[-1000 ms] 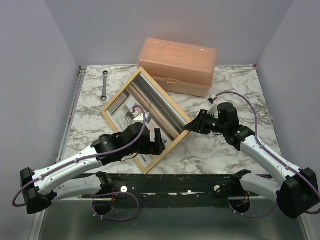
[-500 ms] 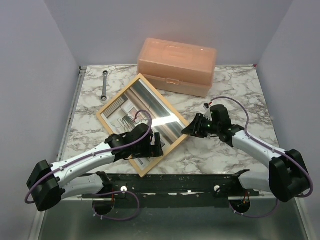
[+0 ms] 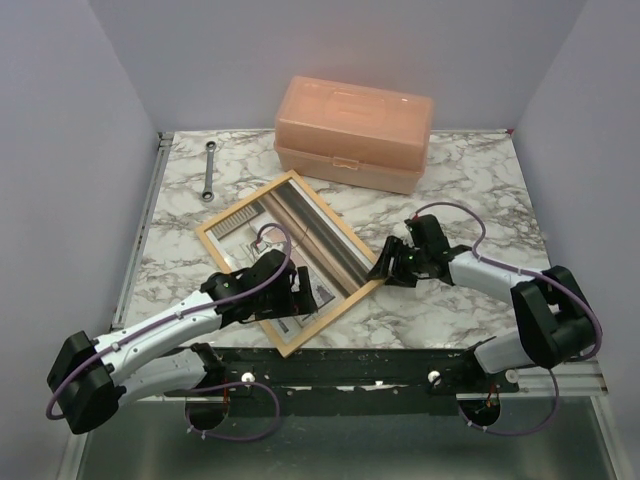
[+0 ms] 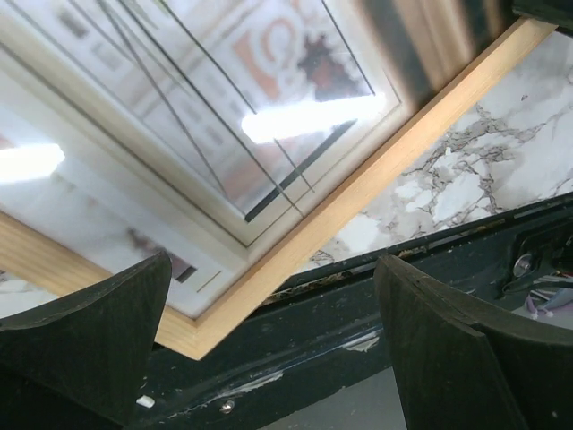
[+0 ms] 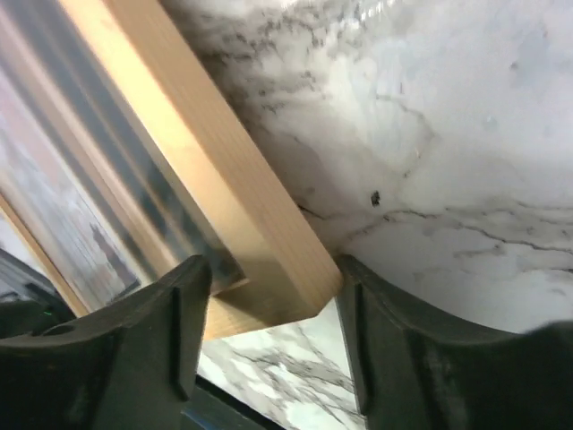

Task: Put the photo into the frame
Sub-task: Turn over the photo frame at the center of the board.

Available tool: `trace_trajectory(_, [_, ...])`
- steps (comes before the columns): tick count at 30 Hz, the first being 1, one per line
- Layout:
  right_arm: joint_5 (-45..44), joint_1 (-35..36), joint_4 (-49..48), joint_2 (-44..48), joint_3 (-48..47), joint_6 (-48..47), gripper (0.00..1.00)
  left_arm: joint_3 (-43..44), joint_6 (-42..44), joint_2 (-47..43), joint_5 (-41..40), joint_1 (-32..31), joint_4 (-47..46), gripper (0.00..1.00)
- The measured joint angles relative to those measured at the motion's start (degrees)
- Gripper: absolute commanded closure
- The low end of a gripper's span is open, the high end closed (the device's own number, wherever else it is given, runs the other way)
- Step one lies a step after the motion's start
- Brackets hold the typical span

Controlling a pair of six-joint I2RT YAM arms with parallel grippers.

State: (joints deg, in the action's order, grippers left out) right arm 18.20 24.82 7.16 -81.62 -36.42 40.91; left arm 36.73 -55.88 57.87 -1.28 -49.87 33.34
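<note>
The light-wood frame (image 3: 243, 203) lies flat and diagonal on the marble table, glass up. The photo (image 3: 262, 222) shows through the glass as pale lines under glare. My left gripper (image 3: 305, 290) hovers wide open over the frame's near corner; in the left wrist view that corner (image 4: 358, 193) and the photo (image 4: 206, 116) lie above the gripper (image 4: 269, 349), with nothing between its fingers. My right gripper (image 3: 385, 268) is low at the frame's right corner. In the right wrist view the gripper (image 5: 269, 269) stands open astride the wooden corner (image 5: 224, 206).
A peach plastic box (image 3: 355, 130) stands at the back, just beyond the frame's far corner. A metal wrench (image 3: 209, 170) lies at the back left. The black rail (image 3: 350, 365) at the table's near edge runs just under the frame's near corner.
The frame's right side was held up off the table by my right gripper; it has come down flat. The right jaws have widened round the corner. The left arm shifted slightly.
</note>
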Motion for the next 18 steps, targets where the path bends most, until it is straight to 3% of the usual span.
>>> trace_trajectory(6, [-6.56, -0.28, 2.16, -1.20, -2.16, -4.42, 0.00, -1.31, -1.27, -3.67, -2.73, 1.20, 4.48, 0.02])
trace_trajectory(11, [-8.35, -0.09, 3.50, -0.72, -2.91, -6.10, 0.00, -4.35, -3.13, -5.88, -5.44, 2.97, 9.60, 0.02])
trace_trajectory(18, [-8.76, -0.20, 7.93, 1.18, -2.71, -6.47, 0.00, -7.39, -5.27, -8.07, -7.43, 6.21, 13.42, 0.12])
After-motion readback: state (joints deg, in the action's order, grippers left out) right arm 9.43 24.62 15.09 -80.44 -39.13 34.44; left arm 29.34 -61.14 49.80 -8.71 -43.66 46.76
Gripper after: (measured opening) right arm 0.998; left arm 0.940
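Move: Close to the left hand, the middle of the photo frame's left side lies about 15 cm to its left and 4 cm ahead, some 7 cm below. The frame's near corner is about 10 cm back and 5 cm left, equally low. The right hand has the frame's right corner right between its fingers; from it the storage box stands about 29 cm ahead and 8 cm left. That right corner is 19 cm right and 8 cm ahead of the left hand. Opening its fingers fully, the right hand lets go of the frame's right corner and backs off about 3 cm to its right, after a small dip and a short nudge forward and back, rolling some 10 degrees. Meanwhile the left hand, open and empty, sweeps about 8 cm left and 4 cm down towards the frame's left side, turning some 15 degrees counter-clockwise. ##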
